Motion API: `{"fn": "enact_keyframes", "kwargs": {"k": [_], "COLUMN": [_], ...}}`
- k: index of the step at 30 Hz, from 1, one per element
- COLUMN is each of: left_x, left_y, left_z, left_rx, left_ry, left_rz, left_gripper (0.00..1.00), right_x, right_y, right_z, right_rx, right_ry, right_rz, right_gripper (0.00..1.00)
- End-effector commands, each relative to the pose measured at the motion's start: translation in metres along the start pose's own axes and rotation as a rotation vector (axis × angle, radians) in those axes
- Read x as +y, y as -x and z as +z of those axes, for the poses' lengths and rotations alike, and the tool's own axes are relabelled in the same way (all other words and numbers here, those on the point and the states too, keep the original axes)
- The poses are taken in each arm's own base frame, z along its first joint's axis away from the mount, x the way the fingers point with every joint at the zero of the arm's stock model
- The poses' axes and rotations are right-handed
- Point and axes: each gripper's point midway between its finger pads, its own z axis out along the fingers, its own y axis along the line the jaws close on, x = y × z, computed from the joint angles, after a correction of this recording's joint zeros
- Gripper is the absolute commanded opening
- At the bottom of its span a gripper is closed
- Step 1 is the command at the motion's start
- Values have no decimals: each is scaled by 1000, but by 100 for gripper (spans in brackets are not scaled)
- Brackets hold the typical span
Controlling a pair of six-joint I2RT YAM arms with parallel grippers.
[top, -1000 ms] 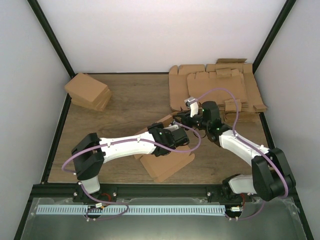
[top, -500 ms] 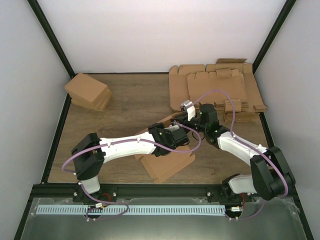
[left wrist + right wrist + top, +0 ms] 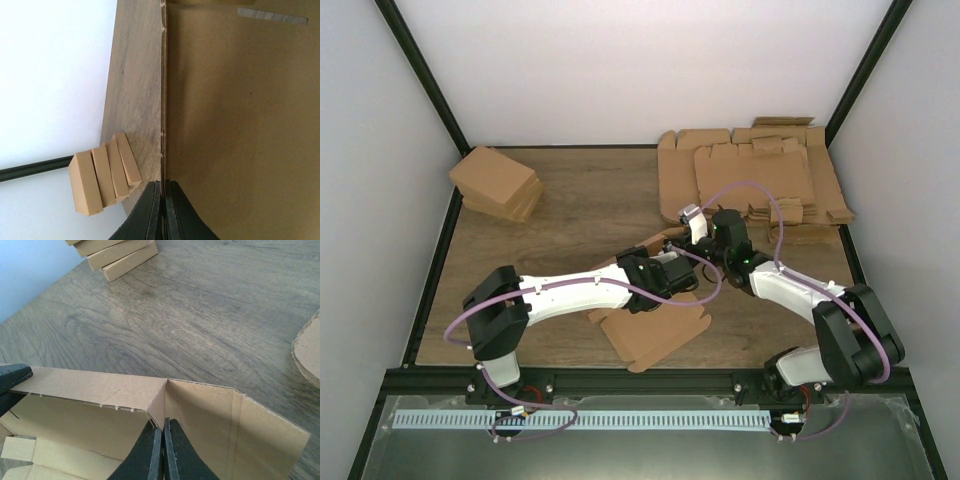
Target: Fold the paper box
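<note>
The paper box [image 3: 655, 330] lies mid-table, brown, partly raised, with its flat flaps toward the near edge. My left gripper [image 3: 665, 272] is shut on the top edge of one upright wall; in the left wrist view the box's panel [image 3: 240, 125] fills the right side and the black fingertips [image 3: 162, 184] pinch its thin edge. My right gripper [image 3: 696, 238] is at the box's far corner. In the right wrist view its jaws [image 3: 162, 424] are shut on the folded corner where two walls [image 3: 100, 387] meet. The left gripper's finger [image 3: 11, 377] shows at the left edge.
A thick pile of flat cardboard sheets [image 3: 760, 175] lies at the back right. A stack of folded cartons [image 3: 498, 185] sits at the back left, also visible as cartons [image 3: 102, 177] and cartons [image 3: 115, 255]. A loose cardboard edge [image 3: 307, 347] lies to the right.
My right gripper has moved down a little at the box's far corner and gone from open to shut there. The left gripper has stayed shut on the wall.
</note>
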Motion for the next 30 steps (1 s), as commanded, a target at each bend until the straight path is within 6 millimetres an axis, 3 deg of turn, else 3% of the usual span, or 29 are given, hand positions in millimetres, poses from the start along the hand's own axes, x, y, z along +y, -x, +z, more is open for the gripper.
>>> {"fn": "enact_keyframes", "kwargs": {"k": [1, 6, 9, 11, 17, 20, 23, 30], "left_x": [5, 4, 3, 4, 36, 59, 65, 36], "left_y": [4, 14, 27, 36, 47, 37, 26, 25], "left_z": [-6, -15, -30, -41, -58, -48, -35, -23], "left_rx": [-29, -72, -133, -174, -255, -275, -294, -285], "left_ry": [2, -82, -214, -328, -668, -830, -995, -1221], "left_rz": [-30, -94, -167, -233, -499, -672, -775, -748], "left_gripper": [4, 13, 30, 46, 71, 76, 78, 80], "right_x": [-3, -1, 1, 2, 3, 2, 9, 10], "right_y": [16, 14, 13, 11, 15, 20, 21, 32], "right_z": [3, 5, 2, 0, -15, -19, -19, -28], "right_rx": [-40, -64, -104, -131, -255, -302, -336, -429], "right_ry": [-40, -50, -63, -67, -97, -106, -74, -110], "right_rz": [-8, -5, -22, -32, -67, -80, -119, -191], "right_gripper": [1, 1, 1, 1, 1, 1, 1, 1]}}
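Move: My left hand is closed on the top edge of the paper box's raised side wall. The box corner lies about 7 cm to its right and 3 cm farther out, roughly 1 cm lower. My right fingers already pinch that same corner, so it is right at them. From my right hand, the middle of the box's floor panel is some 15 cm back, 4 cm left and 7 cm down. The flat cardboard pile is about 13 cm ahead, 15 cm right and 7 cm down. I open my left hand wide and free it from the side wall, easing about 4 cm right and a little back. I then climb to some 8 cm, swing forward and left, and begin to sink again, rolling its left side down about 60 degrees and tipping the fingers down. My right hand keeps its pinch on the corner, dips, draws back about a centimetre, then rises and tilts its fingers upward. ##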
